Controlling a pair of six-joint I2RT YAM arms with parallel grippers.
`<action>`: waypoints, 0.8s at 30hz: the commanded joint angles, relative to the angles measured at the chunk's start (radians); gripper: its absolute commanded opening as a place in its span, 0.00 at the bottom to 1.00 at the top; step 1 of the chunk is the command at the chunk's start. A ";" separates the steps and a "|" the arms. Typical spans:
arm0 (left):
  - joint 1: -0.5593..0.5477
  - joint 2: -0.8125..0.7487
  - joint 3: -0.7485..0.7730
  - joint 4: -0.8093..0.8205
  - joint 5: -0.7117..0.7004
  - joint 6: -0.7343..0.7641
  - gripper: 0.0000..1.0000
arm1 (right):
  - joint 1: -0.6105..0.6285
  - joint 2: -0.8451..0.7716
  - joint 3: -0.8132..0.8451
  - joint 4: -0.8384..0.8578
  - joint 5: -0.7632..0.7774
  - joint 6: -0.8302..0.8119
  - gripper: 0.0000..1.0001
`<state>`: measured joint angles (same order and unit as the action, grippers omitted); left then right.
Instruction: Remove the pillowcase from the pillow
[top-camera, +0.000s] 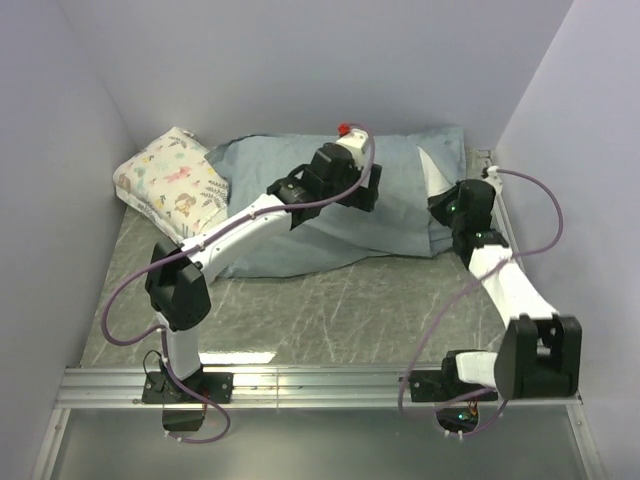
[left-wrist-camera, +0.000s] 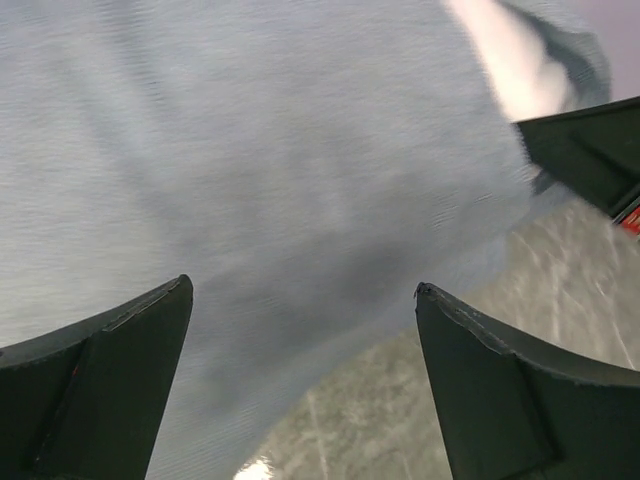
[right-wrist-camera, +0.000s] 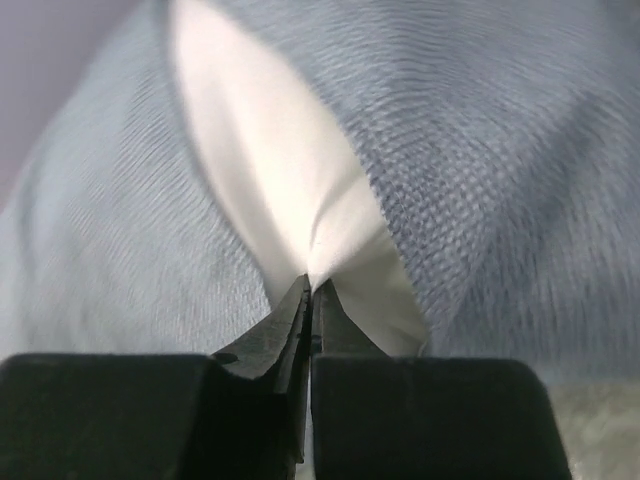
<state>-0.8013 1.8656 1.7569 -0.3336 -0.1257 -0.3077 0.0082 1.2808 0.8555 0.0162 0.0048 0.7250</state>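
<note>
The grey-blue pillowcase (top-camera: 260, 160) lies crumpled along the back of the table. At its right end the cloth parts, and a strip of the white pillow (top-camera: 432, 170) shows through. My right gripper (top-camera: 440, 203) is shut on a fold of that white pillow (right-wrist-camera: 270, 170), its tips (right-wrist-camera: 312, 285) pinching the fabric between the pillowcase (right-wrist-camera: 480, 150) edges. My left gripper (top-camera: 366, 188) hovers open over the middle of the pillowcase (left-wrist-camera: 250, 150), fingers (left-wrist-camera: 302, 286) wide apart with nothing between them. Most of the pillow is hidden inside the case.
A smaller floral-print pillow (top-camera: 170, 180) rests at the back left against the wall. Pale walls close in the left, back and right sides. The grey marbled tabletop (top-camera: 350, 310) stretches in front of the pillowcase. The right arm's dark body (left-wrist-camera: 590, 150) edges into the left wrist view.
</note>
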 joint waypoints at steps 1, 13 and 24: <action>-0.067 -0.010 0.058 0.060 0.034 0.035 0.99 | 0.136 -0.136 -0.059 0.025 -0.026 -0.010 0.00; -0.139 0.136 0.122 0.110 0.038 -0.018 0.99 | 0.151 -0.426 -0.135 -0.243 0.153 -0.065 0.57; -0.164 0.145 0.139 0.122 0.026 -0.010 0.99 | 0.015 -0.451 -0.134 -0.438 0.224 -0.099 0.77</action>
<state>-0.9489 2.0277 1.8400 -0.2451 -0.1020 -0.3172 0.0566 0.8154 0.7071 -0.3759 0.1894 0.6449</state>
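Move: The right fingers are shut on a fold of the pillow; the middle of its bare strip lies about 7 cm ahead and 2 cm below that hand, and the pillowcase's near hem some 10 cm back and 10 cm lower. From the left hand, the pillowcase's mouth edge is roughly 13 cm right, 5 cm back and 8 cm below, the bare pillow about 15 cm right, 2 cm ahead and 8 cm below. Backwards, about 11 cm towards the base, goes the right hand, first swinging left and rising slightly with the pillow in its pinch, then easing right as its fingers open and come free, rolling some 10 degrees with the left side down. The left hand, fingers staying wide, travels right about 9 cm and a little back, then sinks some 5 cm over the pillowcase beside its mouth edge; touch there can't be made out. ##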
